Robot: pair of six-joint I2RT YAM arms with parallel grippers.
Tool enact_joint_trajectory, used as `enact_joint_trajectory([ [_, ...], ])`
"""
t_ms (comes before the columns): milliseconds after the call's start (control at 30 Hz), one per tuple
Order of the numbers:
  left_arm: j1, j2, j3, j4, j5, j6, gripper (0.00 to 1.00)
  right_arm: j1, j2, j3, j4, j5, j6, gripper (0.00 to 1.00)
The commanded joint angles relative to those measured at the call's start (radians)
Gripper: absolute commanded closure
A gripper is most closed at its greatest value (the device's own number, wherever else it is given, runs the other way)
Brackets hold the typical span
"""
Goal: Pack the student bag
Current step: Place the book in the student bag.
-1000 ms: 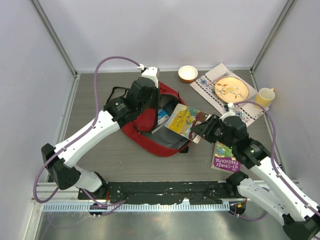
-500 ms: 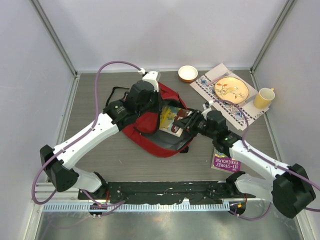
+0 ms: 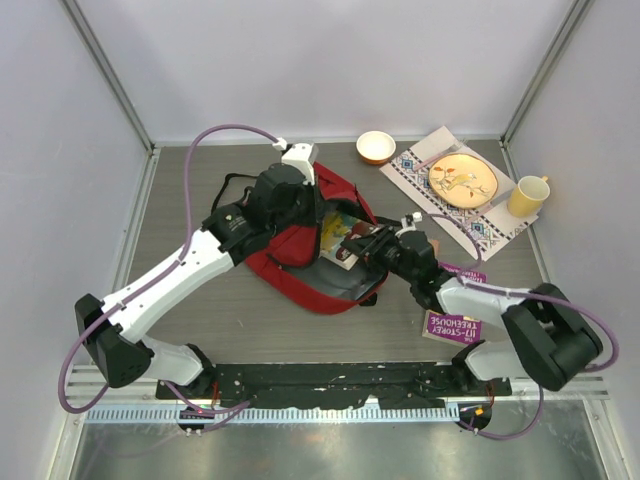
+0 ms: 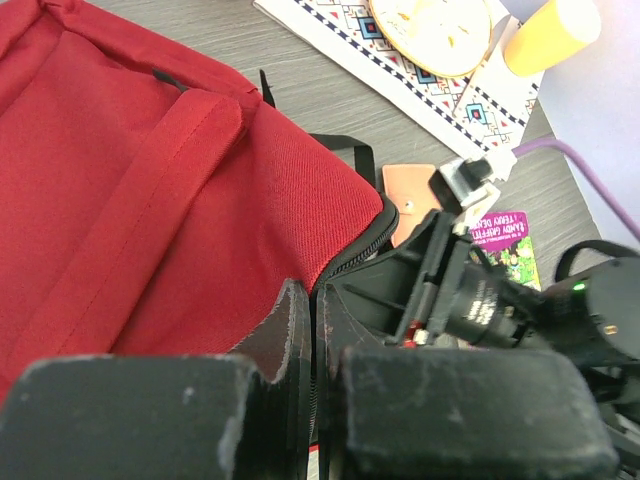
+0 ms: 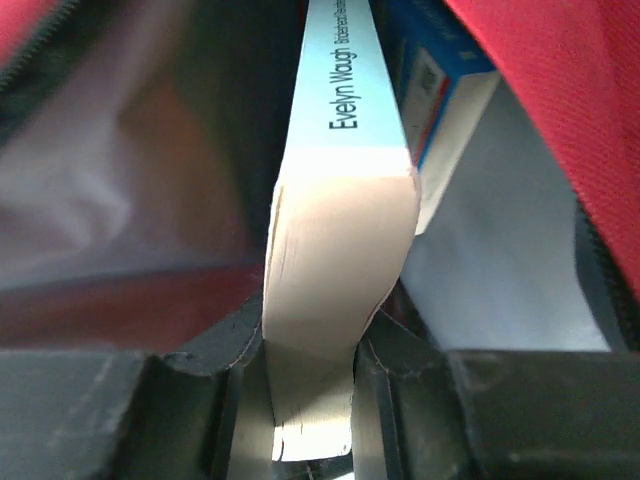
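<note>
The student bag [image 3: 290, 262], a soft red backpack, lies left of the table's middle with its main opening facing right. My left gripper [image 3: 316, 212] is shut on the zipper edge of that opening [image 4: 352, 250] and holds it up; the left gripper [image 4: 315, 300] has the edge pinched between its fingers. My right gripper [image 3: 354, 243] is shut on a paperback book [image 3: 342, 230] that sits partly inside the opening. The right wrist view shows that book [image 5: 345, 180] spine-up between the jaws of the right gripper [image 5: 310, 340]. A blue-edged book [image 5: 440, 90] stands beside it in the bag [image 5: 560, 90].
A purple book [image 3: 452, 322] lies on the table under the right arm. At the back right a yellow plate [image 3: 461, 178] sits on a patterned mat [image 3: 415, 168], with a yellow cup [image 3: 528, 194] beside it. A small bowl [image 3: 376, 147] stands behind the bag.
My right gripper has carried the paperback left, from over the bag's right rim down into the opening. The left gripper has stayed shut on the bag's edge, hardly moving.
</note>
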Motion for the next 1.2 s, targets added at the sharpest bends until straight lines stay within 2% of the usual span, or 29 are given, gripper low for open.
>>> enact_joint_trajectory([
  [0,-0.004,-0.043,-0.002,0.101,0.023,-0.020,1.00,0.087,0.075,0.047,0.263,0.125,-0.005,0.99],
  [167,-0.004,-0.040,-0.001,0.087,0.028,-0.037,1.00,0.152,0.198,0.121,0.307,0.302,-0.062,0.99],
  [233,-0.004,-0.043,-0.015,0.096,0.037,-0.046,1.00,0.162,0.277,0.153,0.365,0.360,-0.052,0.99],
  [400,-0.004,-0.048,-0.025,0.102,0.051,-0.061,1.00,0.184,0.462,0.269,0.389,0.487,0.037,0.99],
  [500,-0.004,-0.046,-0.022,0.102,0.051,-0.057,1.00,0.196,0.554,0.328,0.372,0.483,0.076,0.79],
  [533,-0.004,-0.046,-0.024,0.101,0.051,-0.057,1.00,0.201,0.571,0.331,0.364,0.475,0.088,0.66],
  [567,-0.004,-0.045,-0.022,0.099,0.051,-0.055,1.00,0.204,0.572,0.328,0.359,0.465,0.077,0.59],
  [700,-0.004,-0.045,-0.028,0.102,0.051,-0.047,1.00,0.205,0.543,0.325,0.226,0.383,0.030,0.46],
  [733,-0.004,-0.043,-0.031,0.104,0.049,-0.046,1.00,0.205,0.534,0.328,0.161,0.365,-0.002,0.38],
  [800,-0.004,-0.042,-0.033,0.105,0.052,-0.044,1.00,0.205,0.505,0.322,0.108,0.337,-0.029,0.37],
  [833,-0.004,-0.042,-0.035,0.105,0.052,-0.044,1.00,0.205,0.496,0.302,0.096,0.316,-0.038,0.31],
  [900,-0.004,-0.042,-0.041,0.112,0.051,-0.044,1.00,0.204,0.464,0.285,0.068,0.303,-0.050,0.28],
  [1167,-0.004,-0.042,-0.050,0.115,0.049,-0.044,1.00,0.204,0.370,0.225,-0.029,0.270,-0.101,0.27],
])
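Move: The right hand holds the yellow-covered book by its near end in the bag's mouth; its place deep in the student bag lies about 9 cm ahead, 10 cm left and 9 cm lower. The blue book lies inside, roughly 8 cm ahead, 11 cm left and 11 cm down; the brown wallet is some 14 cm right, 4 cm ahead and 14 cm down. From the left hand, the book's place is about 7 cm ahead, 2 cm right and 23 cm below. The right hand, keeping its grip at first, drives the book down and left and then forward as well, under the lifted red flap towards the inside of the student bag, some 8 cm forward, 8 cm left and 6 cm down, its wrist turning about 10 degrees clockwise on the way. At the deepest point the fingers start to spread, letting go of the book's near end, and still opening the hand sinks another centimetre or two and draws back about 4 cm towards the mouth, while the left fingers stay shut on the flap edge and keep it raised. ##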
